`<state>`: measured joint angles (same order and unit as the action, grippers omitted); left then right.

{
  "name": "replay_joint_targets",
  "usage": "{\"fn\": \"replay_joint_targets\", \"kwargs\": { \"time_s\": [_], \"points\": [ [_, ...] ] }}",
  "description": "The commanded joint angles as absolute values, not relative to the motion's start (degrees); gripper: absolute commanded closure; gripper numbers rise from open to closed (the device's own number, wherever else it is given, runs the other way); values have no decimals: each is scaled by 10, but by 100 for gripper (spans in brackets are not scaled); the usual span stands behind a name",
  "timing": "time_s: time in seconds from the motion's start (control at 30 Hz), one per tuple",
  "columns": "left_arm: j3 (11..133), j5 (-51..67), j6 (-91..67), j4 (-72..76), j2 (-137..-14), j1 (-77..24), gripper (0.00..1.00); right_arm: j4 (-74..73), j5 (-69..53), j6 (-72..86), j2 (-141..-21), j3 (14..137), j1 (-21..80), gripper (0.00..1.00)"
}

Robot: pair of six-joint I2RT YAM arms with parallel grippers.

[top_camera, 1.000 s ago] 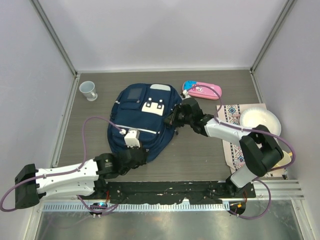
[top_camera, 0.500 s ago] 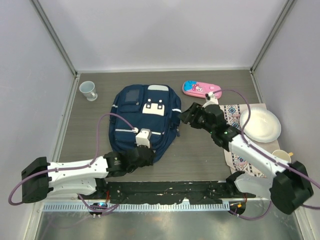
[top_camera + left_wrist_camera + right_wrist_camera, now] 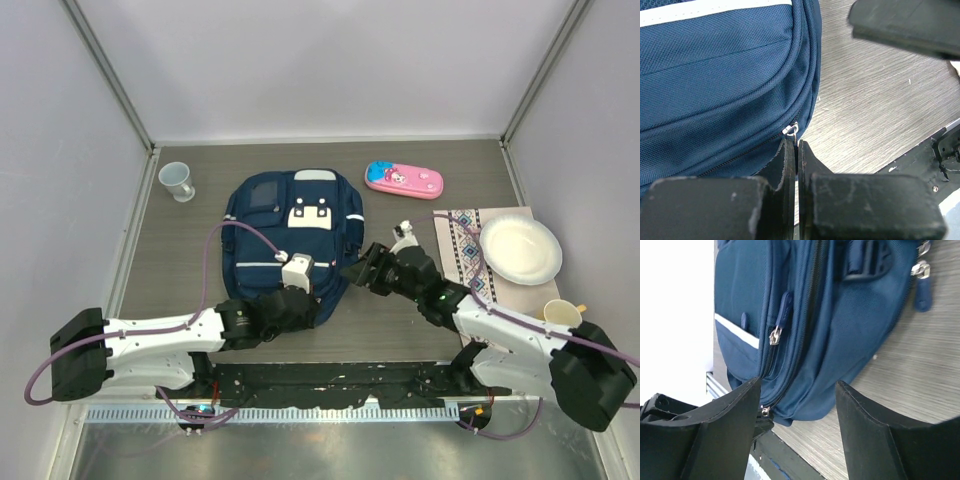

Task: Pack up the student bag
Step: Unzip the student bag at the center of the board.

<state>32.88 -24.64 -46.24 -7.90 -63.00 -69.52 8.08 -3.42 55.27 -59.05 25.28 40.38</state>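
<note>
The student bag (image 3: 290,225) is a navy backpack with white stripes lying flat on the table, front pockets up. My left gripper (image 3: 316,302) is at its near right corner, shut on the metal zipper pull (image 3: 792,131) of the side zip (image 3: 740,155). Its fingertips (image 3: 788,150) press together around the pull's tab. My right gripper (image 3: 357,272) hangs open just right of the bag (image 3: 840,315), with nothing between its fingers (image 3: 735,410). The bag's closed zips and a dangling pull (image 3: 775,334) show in the right wrist view.
A pink pencil case (image 3: 403,180) lies behind the right arm. A pale cup (image 3: 177,180) stands at the back left. A patterned mat (image 3: 460,235) on the right carries a white plate (image 3: 520,250), with another cup (image 3: 562,314) near it. The black base rail (image 3: 330,380) runs along the front.
My right gripper let go of the bag's right side, opened and drew back toward the front. My left gripper slid right along the bag's near edge, staying shut.
</note>
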Motion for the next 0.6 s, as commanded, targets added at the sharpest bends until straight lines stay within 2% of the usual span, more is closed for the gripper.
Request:
{"fn": "replay_joint_targets", "kwargs": {
  "time_s": [0.0, 0.23, 0.3, 0.4, 0.53, 0.57],
  "points": [
    [345, -233, -471, -27, -624, -701, 100, 187, -3, 590, -634, 267, 448, 33],
    [334, -225, -471, -11, -622, -701, 100, 213, -3, 575, -722, 312, 460, 33],
    [337, -217, -467, -8, -625, -702, 100, 208, 21, 564, -738, 328, 460, 37],
    [341, -210, -461, -10, -629, -701, 100, 200, 33, 555, -753, 346, 460, 52],
    [331, -210, -466, -9, -626, -701, 100, 193, 38, 540, -765, 364, 455, 89],
    [329, -209, -465, -8, -623, -701, 100, 187, 40, 536, -766, 372, 454, 94]
  ]
}}
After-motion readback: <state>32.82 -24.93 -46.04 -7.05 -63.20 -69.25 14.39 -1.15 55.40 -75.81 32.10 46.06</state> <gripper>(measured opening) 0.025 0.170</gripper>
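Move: The right hand, open, goes for the bag's near right edge beside the zips, about 5 cm to its left, 1 cm ahead and 3 cm down. The blue zip pull lies about 4 cm ahead and 7 cm left of this hand, the strap buckle some 6 cm ahead and 2 cm left. The left hand grips the silver zip pull at its fingertips; from it that edge is about 6 cm ahead and 4 cm right. Leftwards and down, the right hand moves in on the bag's edge, about 5 cm across and 2.5 cm lower, drawing back slightly at first and then edging forward. Once its fingertips reach the navy cloth they close from wide open to nearly shut, pinching the edge just short of the blue zip pull. The left hand stays put and keeps its grip on the silver zip pull. ##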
